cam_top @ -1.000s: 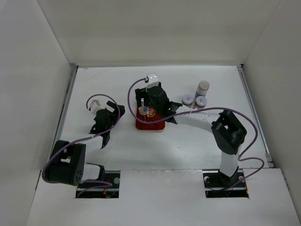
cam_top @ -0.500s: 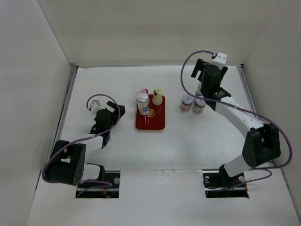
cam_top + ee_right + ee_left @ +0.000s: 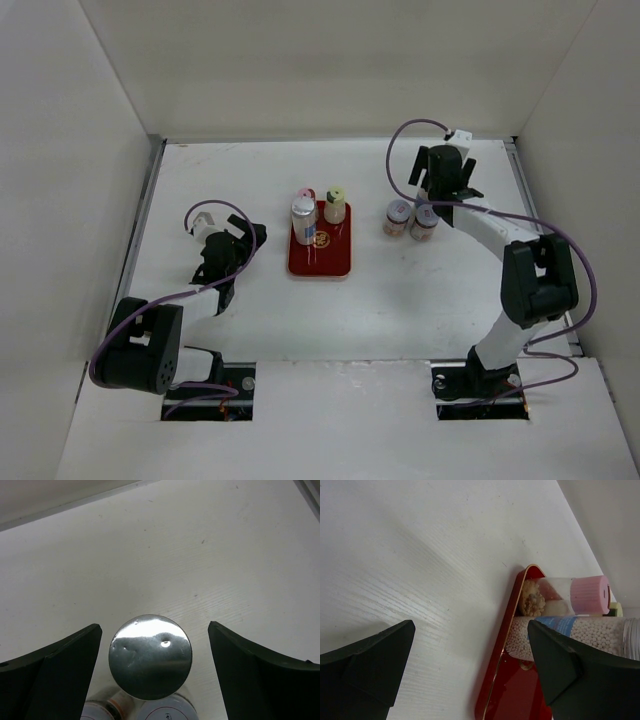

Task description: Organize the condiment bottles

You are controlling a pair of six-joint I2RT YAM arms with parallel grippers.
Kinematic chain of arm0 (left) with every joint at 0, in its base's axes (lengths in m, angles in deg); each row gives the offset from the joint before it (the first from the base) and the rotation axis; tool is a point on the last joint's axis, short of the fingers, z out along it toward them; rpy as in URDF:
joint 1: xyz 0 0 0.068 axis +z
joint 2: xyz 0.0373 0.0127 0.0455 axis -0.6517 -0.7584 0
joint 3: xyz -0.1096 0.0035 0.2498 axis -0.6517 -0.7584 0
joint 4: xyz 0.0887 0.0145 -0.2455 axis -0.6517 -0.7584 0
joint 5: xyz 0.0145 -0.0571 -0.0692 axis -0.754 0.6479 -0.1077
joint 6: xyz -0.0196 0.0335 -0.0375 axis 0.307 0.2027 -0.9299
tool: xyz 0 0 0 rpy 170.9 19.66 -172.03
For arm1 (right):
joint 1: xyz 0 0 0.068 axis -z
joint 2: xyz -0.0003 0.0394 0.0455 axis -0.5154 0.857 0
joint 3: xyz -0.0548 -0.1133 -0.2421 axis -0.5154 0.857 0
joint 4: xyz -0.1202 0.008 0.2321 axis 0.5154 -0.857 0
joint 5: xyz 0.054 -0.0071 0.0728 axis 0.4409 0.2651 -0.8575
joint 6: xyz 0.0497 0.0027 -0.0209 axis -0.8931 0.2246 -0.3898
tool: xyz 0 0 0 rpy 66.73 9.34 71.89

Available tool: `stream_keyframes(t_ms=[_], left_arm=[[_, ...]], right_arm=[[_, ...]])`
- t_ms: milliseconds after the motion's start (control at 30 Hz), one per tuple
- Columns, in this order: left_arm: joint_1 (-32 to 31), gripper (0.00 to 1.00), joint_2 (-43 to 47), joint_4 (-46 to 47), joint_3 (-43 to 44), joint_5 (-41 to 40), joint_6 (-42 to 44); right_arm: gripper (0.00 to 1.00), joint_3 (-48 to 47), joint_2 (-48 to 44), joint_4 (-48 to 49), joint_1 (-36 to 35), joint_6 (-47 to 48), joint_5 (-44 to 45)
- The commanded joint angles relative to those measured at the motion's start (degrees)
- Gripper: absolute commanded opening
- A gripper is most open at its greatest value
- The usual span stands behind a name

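Three condiment bottles stand on the red tray (image 3: 330, 262): a pink-lidded one (image 3: 300, 194), a silver-lidded one with white beads (image 3: 303, 214) and a yellow-lidded one (image 3: 335, 203). The left wrist view shows the pink-lidded bottle (image 3: 570, 592) and the bead bottle (image 3: 580, 632) on the tray (image 3: 495, 690). My left gripper (image 3: 252, 237) (image 3: 471, 627) is open and empty, left of the tray. My right gripper (image 3: 437, 190) (image 3: 155, 626) is open at the back right. It hangs over a silver-lidded bottle (image 3: 150, 656), and its fingers (image 3: 70, 670) stand apart from the lid on either side.
Two shorter bottles (image 3: 397, 215) (image 3: 424, 222) stand just in front of the right gripper, and their lids (image 3: 167, 711) show at the bottom of the right wrist view. White walls enclose the table on three sides.
My right arm swung from over the red tray to the back right, uncovering the tray's bottles, then drew in over the silver-lidded bottle. The left arm has not moved.
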Motion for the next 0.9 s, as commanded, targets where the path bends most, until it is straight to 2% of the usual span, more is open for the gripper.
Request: stream_keyframes(t_ms=[0,100,267,367,567,867], left_arm=[[-0.3,1.0,0.1,2.7,-0.1,0.1,-0.3],[-0.4,1.0,-0.2,2.7,0.1,-0.2,-0.2],[-0.4,1.0,0.3,2.7,0.1,-0.2,-0.1],[0.1,1.0,0.0,2.7,-0.1,0.0,-0.2],[-0.4,1.0,0.2,2.7,-0.1,-0.5,0.0],[-0.1,1.0,0.2,2.7,-0.2,0.2,-0.3]], right_arm=[[0.92,-1.0,0.5,1.5,0.9,-2.6,-2.5],[0.88,-2.0,1.4,-1.1,0.9,-3.3,-3.4],[0.58,-2.4,0.6,-0.5,0.8,-3.9,-1.6],[0.51,-1.8,-2.8,3.4,0.7,-3.8,1.2],[0.49,4.4,-13.9,15.3,-4.0,-0.5,2.2],[0.51,8.3,-16.9,16.2,-19.1,1.1,-1.1]])
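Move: The tall silver-capped bottle stands right between the open right fingers, straight ahead 0 and sideways 0, its middle roughly 6 cm below the hand point. One white-lidded jar is about 8 cm back of the bottle and 1 cm left; the other is some 8 cm back and 9 cm left, while the red tray's middle lies around 9 cm back and 30 cm left. From the left hand, the bottle is roughly 10 cm ahead and 47 cm right, at about its height. The right hand sinks about 2 cm around the silver-capped bottle and closes its fingers on the bottle's upper part, pinching it from both sides. Keeping that grip, it lifts the bottle some 12 cm and carries it about 11 cm left and 6 cm back towards the red tray, speeding up sideways as it clears the table, while the fingertips tip up nearly 20 degrees and the hand swings some 15 degrees counter-clockwise. ##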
